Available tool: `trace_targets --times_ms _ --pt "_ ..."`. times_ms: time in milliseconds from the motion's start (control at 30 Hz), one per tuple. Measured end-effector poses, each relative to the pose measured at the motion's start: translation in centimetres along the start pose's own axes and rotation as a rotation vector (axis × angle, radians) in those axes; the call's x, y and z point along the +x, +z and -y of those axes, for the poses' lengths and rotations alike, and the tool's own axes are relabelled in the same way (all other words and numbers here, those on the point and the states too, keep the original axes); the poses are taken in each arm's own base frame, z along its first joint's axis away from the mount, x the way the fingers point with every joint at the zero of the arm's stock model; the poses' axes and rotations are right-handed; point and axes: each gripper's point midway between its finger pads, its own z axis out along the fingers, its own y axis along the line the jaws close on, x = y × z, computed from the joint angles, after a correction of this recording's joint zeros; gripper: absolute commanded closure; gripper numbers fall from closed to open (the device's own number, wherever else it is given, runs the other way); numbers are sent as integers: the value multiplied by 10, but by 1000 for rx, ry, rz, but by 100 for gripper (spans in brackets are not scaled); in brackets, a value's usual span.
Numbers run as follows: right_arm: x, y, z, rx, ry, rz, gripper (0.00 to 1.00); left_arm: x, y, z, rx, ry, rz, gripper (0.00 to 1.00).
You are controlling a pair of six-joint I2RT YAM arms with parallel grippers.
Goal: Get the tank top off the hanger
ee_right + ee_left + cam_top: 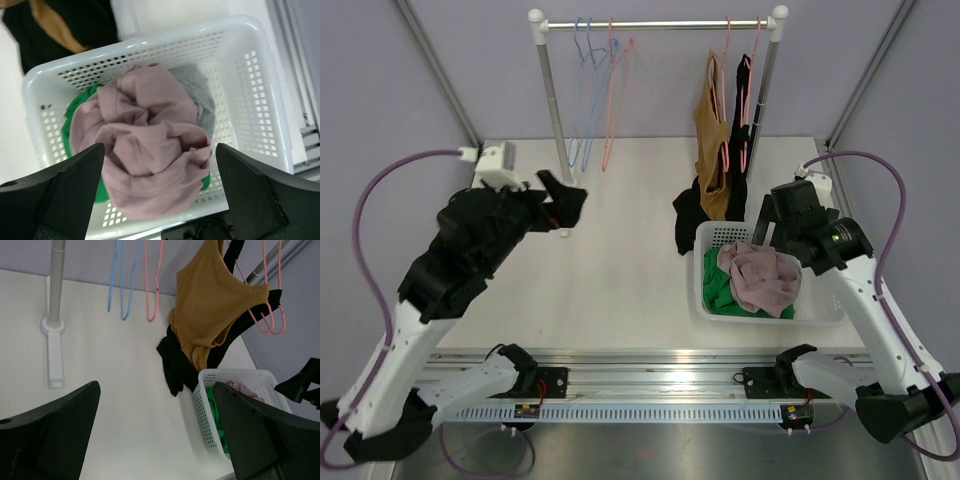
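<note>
A mustard tank top [712,150] [210,305] hangs on a pink hanger [728,60] at the right end of the rail. A black tank top [738,165] [177,362] hangs beside it on another pink hanger, its hem trailing on the table. My right gripper [772,225] [160,195] is open above the white basket [698,290] [260,90]. A crumpled pink garment [760,275] [145,145] lies under it, free of both fingers. My left gripper [565,200] [157,440] hovers open over the left of the table, holding nothing.
Green [80,107] and grey [202,100] clothes lie under the pink garment in the basket. Empty blue hangers [582,90] and an empty pink hanger [615,90] hang at the rail's left end. The rack's left post [552,110] stands close to my left gripper.
</note>
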Motion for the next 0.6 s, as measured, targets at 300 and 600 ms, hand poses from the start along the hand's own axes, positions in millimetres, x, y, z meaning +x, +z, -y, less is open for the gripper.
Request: trace_targets --times_ms 300,600 --pt "2 -79 -8 -415 77 181 0 9 104 143 87 166 -105 1" --pt "12 -137 -13 -689 93 263 1 43 210 197 86 251 -101 1"
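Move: The brown tank top hangs about 22 cm ahead of the left hand, 27 cm to its right, its middle some 11 cm lower. The black one hangs about 6 cm farther right, and the empty pink hanger is on the near side, only 8 cm right of the hand and 22 ahead. From the right hand the brown tank top lies 15 cm ahead, 12 left and slightly higher; the pink tank top is in the basket 16 cm straight below. Left, open, sweeps some 25 cm right, half that forward, towards the brown tank top; right draws back, rising. ##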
